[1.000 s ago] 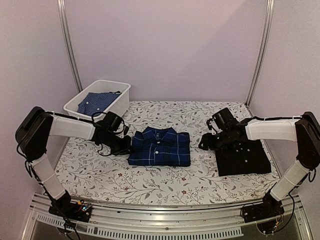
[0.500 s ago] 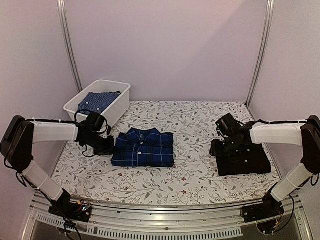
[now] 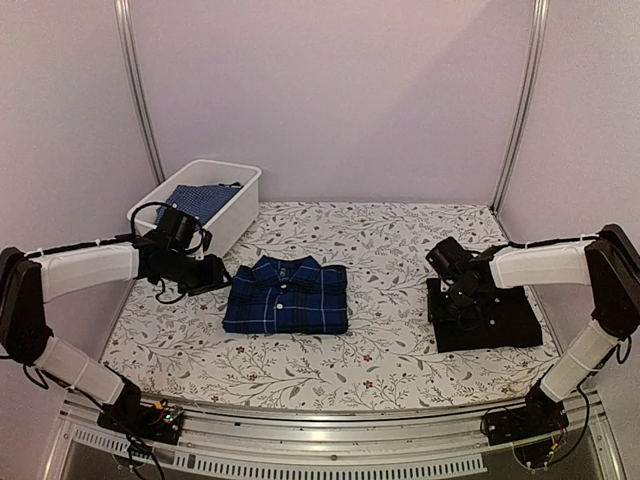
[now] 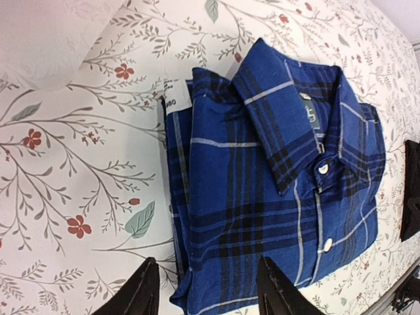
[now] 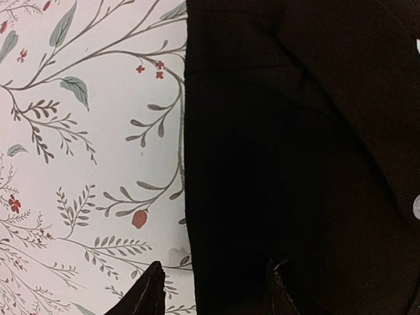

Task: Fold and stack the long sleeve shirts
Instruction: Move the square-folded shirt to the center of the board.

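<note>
The navy-and-blue plaid shirt [image 3: 288, 297] lies folded, collar up, left of the table's middle. My left gripper [image 3: 218, 272] is open just off its left edge. In the left wrist view the plaid shirt [image 4: 275, 170] fills the middle and right of the frame, and the corner of its folded edge shows between the spread fingers of the left gripper [image 4: 210, 292]. The black shirt [image 3: 495, 318] lies folded at the right. My right gripper [image 3: 452, 293] is open low over its left edge. In the right wrist view the fingers of the right gripper [image 5: 216, 292] straddle the edge of the black shirt [image 5: 295, 131], one over the tablecloth, one over the cloth.
A white bin [image 3: 236, 212] stands at the back left, just behind my left forearm, with a blue dotted shirt [image 3: 195, 203] in it. The floral tablecloth [image 3: 390, 240] covers the table. Metal posts rise at the back corners.
The plaid shirt slid left with my shut left gripper, which then opened and let go. My right gripper moved right and down onto the black shirt's left edge.
</note>
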Robot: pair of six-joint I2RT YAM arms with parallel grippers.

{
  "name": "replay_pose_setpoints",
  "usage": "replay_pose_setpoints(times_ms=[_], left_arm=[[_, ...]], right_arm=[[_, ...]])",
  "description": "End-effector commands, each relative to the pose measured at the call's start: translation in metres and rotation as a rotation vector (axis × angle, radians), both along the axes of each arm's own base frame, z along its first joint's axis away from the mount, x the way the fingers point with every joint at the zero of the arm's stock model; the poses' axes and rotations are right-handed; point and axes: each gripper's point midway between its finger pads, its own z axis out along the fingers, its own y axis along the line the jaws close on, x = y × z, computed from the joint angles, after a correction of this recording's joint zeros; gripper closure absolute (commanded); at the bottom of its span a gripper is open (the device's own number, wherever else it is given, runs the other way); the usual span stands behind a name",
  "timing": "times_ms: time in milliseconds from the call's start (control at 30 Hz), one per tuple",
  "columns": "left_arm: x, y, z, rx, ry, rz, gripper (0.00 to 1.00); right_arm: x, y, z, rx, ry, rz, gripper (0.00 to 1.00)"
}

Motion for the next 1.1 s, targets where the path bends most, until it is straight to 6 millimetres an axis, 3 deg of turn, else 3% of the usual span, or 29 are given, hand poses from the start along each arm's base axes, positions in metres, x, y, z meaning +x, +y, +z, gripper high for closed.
replay_pose_setpoints(times_ms=[0,133,267,400,600,833,1067], left_arm=[[0.013,0.002,0.024,-0.003,-0.077,0.006,0.5],[0.016,-0.003,0.028,-0.028,-0.101,-0.003,0.5],[0.017,-0.006,0.031,-0.052,-0.12,-0.01,0.5],[0.017,-0.01,0.035,-0.08,-0.134,-0.021,0.5],[0.015,-0.013,0.034,-0.1,-0.134,-0.032,0.5],[0.009,-0.013,0.03,-0.105,-0.125,-0.037,0.5],[0.004,-0.01,0.025,-0.095,-0.115,-0.034,0.5]], right_arm=[[-0.001,-0.002,-0.009,-0.041,0.023,-0.016,0.5],[-0.005,0.002,-0.024,-0.037,0.058,-0.013,0.54],[-0.008,0.007,-0.037,-0.022,0.087,-0.019,0.69],[-0.003,0.02,-0.033,-0.015,0.075,0.004,0.81],[0.018,0.078,-0.014,0.018,0.018,0.119,0.89],[0.023,0.145,-0.009,0.094,0.015,0.233,0.89],[0.008,0.174,-0.017,0.113,0.055,0.308,0.89]])
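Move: The right gripper hangs open over the left edge of the square-folded black shirt, whose middle lies about 12 cm to its right, level fore and aft, with the cloth roughly 2 cm below. The blue plaid shirt's middle is some 34 cm to the gripper's left and 4 cm farther out, leaving bare board between the two shirts. From the left gripper, the black shirt lies about 58 cm to the right, 5 cm nearer the base and 8 cm lower. Lower the right gripper about 1 cm onto the black shirt's left edge, close the fingers to pinch the cloth, then drag it left about 16 cm across the board towards the plaid shirt, easing a little forward and turning some 15 degrees counter-clockwise. Keep the left gripper open and raise it about 2 cm, clear of the plaid shirt. ##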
